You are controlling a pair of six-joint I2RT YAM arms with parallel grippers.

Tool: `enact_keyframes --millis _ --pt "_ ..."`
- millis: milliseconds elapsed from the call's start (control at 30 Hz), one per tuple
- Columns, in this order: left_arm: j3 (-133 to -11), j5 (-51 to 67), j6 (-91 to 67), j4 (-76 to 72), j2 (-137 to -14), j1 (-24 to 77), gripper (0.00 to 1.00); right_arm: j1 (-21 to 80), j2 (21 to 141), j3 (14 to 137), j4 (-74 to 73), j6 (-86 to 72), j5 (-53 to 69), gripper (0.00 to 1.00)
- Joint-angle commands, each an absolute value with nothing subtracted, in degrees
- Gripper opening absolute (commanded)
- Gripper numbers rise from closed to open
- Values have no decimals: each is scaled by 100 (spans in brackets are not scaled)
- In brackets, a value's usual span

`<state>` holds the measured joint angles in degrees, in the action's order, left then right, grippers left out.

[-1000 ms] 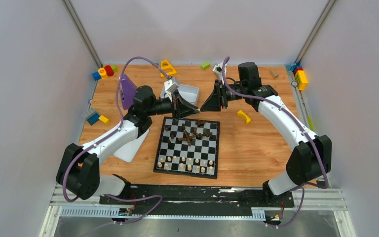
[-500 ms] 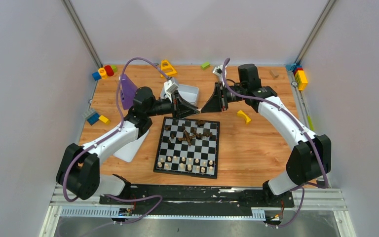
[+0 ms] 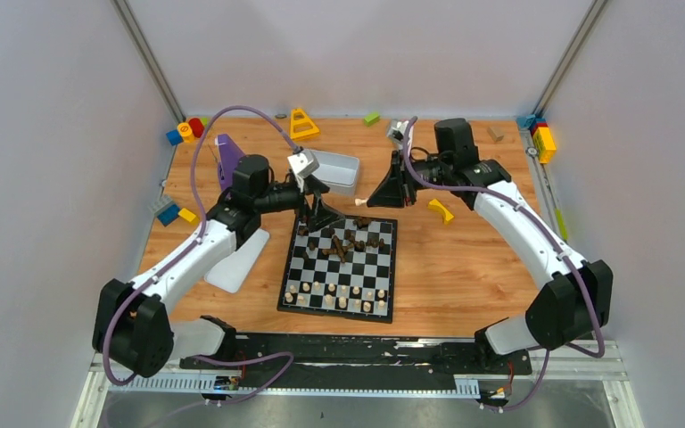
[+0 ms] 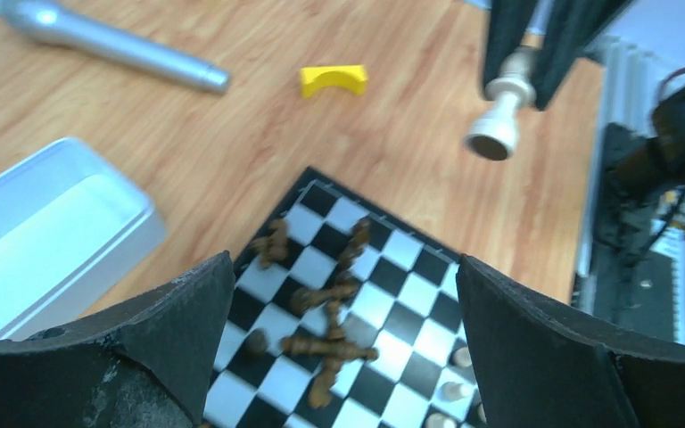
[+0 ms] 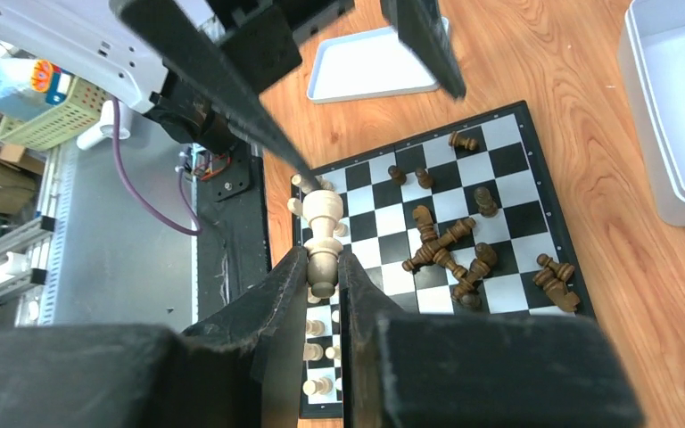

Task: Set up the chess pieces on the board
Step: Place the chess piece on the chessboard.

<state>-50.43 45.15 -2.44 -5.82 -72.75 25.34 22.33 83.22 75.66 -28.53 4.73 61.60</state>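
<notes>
The black-and-white board (image 3: 384, 272) lies in front of both arms. Dark brown chess pieces (image 3: 348, 239) lie toppled in a heap on its far half, and pale ones (image 3: 339, 294) stand along its near rows. My right gripper (image 5: 324, 267) is shut on a pale piece (image 5: 323, 236), which it holds by the head above the board's far edge (image 3: 359, 202). My left gripper (image 4: 348, 357) hangs open over the heap of dark pieces (image 4: 330, 330), with nothing between its fingers. The held pale piece (image 4: 499, 116) shows in the air at the upper right of the left wrist view.
A white tray (image 3: 350, 172) stands just beyond the board, and a white lid (image 3: 236, 263) lies to the board's left. A yellow arch block (image 3: 441, 210) sits to the right. More coloured blocks (image 3: 187, 129) lie near the table's far corners and left side.
The two grippers met tip to tip beyond the board. The left one has since opened and drawn back left, and the pale piece stays in the right gripper.
</notes>
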Motion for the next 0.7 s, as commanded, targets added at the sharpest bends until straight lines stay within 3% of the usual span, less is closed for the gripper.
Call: enact_keyframes --millis 0,300,667 --pt "-5329 3853 961 725 -6669 1959 100 2692 8140 7843 -3772 1564 5384 0" --pt "-5814 1858 1219 2340 -6006 896 100 4809 8708 8219 -4896 2731 2982 0" --pt "-6657 1429 899 3717 -6188 -277 100 6449 10813 10347 -6709 3325 1626 1"
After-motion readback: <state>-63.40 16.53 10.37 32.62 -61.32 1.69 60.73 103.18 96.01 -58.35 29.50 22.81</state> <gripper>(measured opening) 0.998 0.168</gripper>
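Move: The right hand already holds the white piece; the empty square it is bound for, third from the left in the board's near row, lies about 14 cm back, 12 cm left and some 24 cm below it. A white knight stands 3 cm left of that square, another white piece 3 cm right of it and a white pawn 3 cm beyond it. From the empty, open left hand the square is about 15 cm back, 3 cm left and 20 cm below. Carrying the white piece away from where the hands met, the right hand sweeps back, left and down in one go, roughly 11 cm along each, towards the open square in the near white row, while its fingers keep their pinch and swing from nearly level to steeply downward, some 40 degrees. The left hand, fingers staying wide open, clears off to its left by about 22 cm and a little forward, away from the space over the board, turning counter-clockwise by about 45 degrees as it goes. ##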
